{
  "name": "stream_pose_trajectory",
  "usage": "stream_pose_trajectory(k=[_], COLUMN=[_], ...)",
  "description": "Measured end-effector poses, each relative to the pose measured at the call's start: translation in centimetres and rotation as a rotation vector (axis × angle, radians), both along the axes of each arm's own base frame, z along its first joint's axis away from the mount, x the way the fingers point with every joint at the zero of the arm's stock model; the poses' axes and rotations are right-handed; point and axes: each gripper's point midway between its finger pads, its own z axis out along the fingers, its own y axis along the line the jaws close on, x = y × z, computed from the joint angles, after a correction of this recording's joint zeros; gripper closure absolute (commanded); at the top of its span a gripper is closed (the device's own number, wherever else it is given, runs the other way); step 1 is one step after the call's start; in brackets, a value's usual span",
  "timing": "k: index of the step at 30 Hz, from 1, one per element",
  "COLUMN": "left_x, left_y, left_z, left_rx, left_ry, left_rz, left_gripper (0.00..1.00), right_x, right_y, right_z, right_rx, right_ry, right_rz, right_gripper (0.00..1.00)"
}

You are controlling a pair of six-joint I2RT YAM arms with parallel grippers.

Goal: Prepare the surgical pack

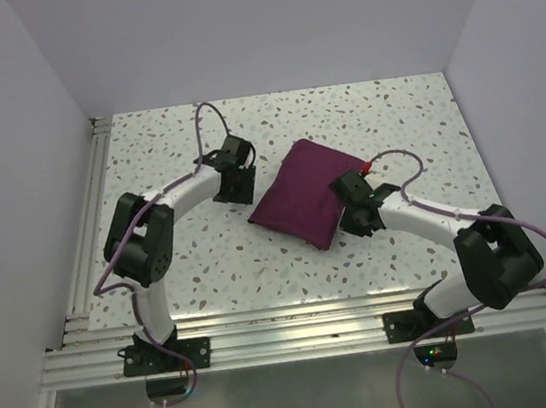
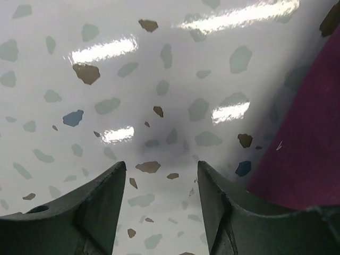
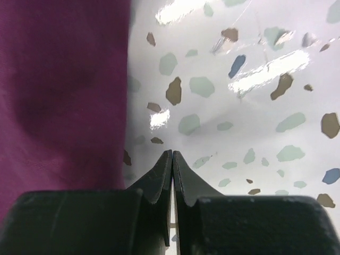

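The surgical pack [image 1: 304, 195] is a plum-maroon fabric bundle, folded into a neat tilted rectangle in the middle of the speckled table. My left gripper [image 1: 235, 184] is open and empty just left of the pack; in the left wrist view the gripper [image 2: 162, 167] hovers over bare table with the pack's edge [image 2: 303, 143] at the right. My right gripper [image 1: 353, 198] is shut on nothing, at the pack's right edge. In the right wrist view the gripper [image 3: 172, 153] points at bare table, with the pack [image 3: 64, 90] filling the left side.
White walls stand on the left, back and right. An aluminium rail [image 1: 85, 229] runs along the table's left edge, and another rail [image 1: 289, 328] along the near edge by the arm bases. Purple cables loop off both arms.
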Motion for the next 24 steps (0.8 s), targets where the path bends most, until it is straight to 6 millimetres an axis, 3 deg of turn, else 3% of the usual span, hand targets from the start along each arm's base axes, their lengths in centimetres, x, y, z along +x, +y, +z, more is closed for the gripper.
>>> stream_pose_trajectory(k=[6,10,17,24], left_x=[-2.0,-3.3,-3.4,-4.6], left_y=[-0.5,-3.8,-3.8,-1.5], left_z=[-1.4,-1.2,-1.3,-2.0], left_rx=[0.001,-0.008,-0.006,-0.003], left_ry=[0.051,0.046,0.044,0.068], left_rz=[-0.033,-0.105,-0.108,-0.069], left_gripper=[0.42,0.42,0.41,0.41], right_x=[-0.9,0.2,-0.3,-2.4], right_y=[2.3,5.3,5.2,3.9], right_z=[-1.4,-1.9,-1.9,-1.8], right_rx=[0.005,0.003,-0.004,0.025], right_ry=[0.05,0.067,0.078,0.061], right_rz=[0.04,0.077,0.053,0.032], right_gripper=[0.98,0.98,0.98,0.98])
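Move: The wrapped surgical pack is a purple bundle lying askew between the grippers. Its middle is about 15 cm right of the left hand, level with it fore and aft, and its left corner roughly 3 cm right and 5 cm back. From the right hand, the middle lies some 10 cm left and 12 cm ahead, and the pack's near corner about 7 cm left and 3 cm back. All of these sit a little below the fingertips. Inwards from both sides and down about 2 cm, the hands close on the pack: the right, fingers shut, swings some 5 cm left to its near right side, while the left, fingers still open, comes back and about 4 cm right to its left side. After a brief pause both ease outward again and draw back towards the robot along those sides, the left past the left corner's edge and the right beside the near corner; contact there isn't clear. ##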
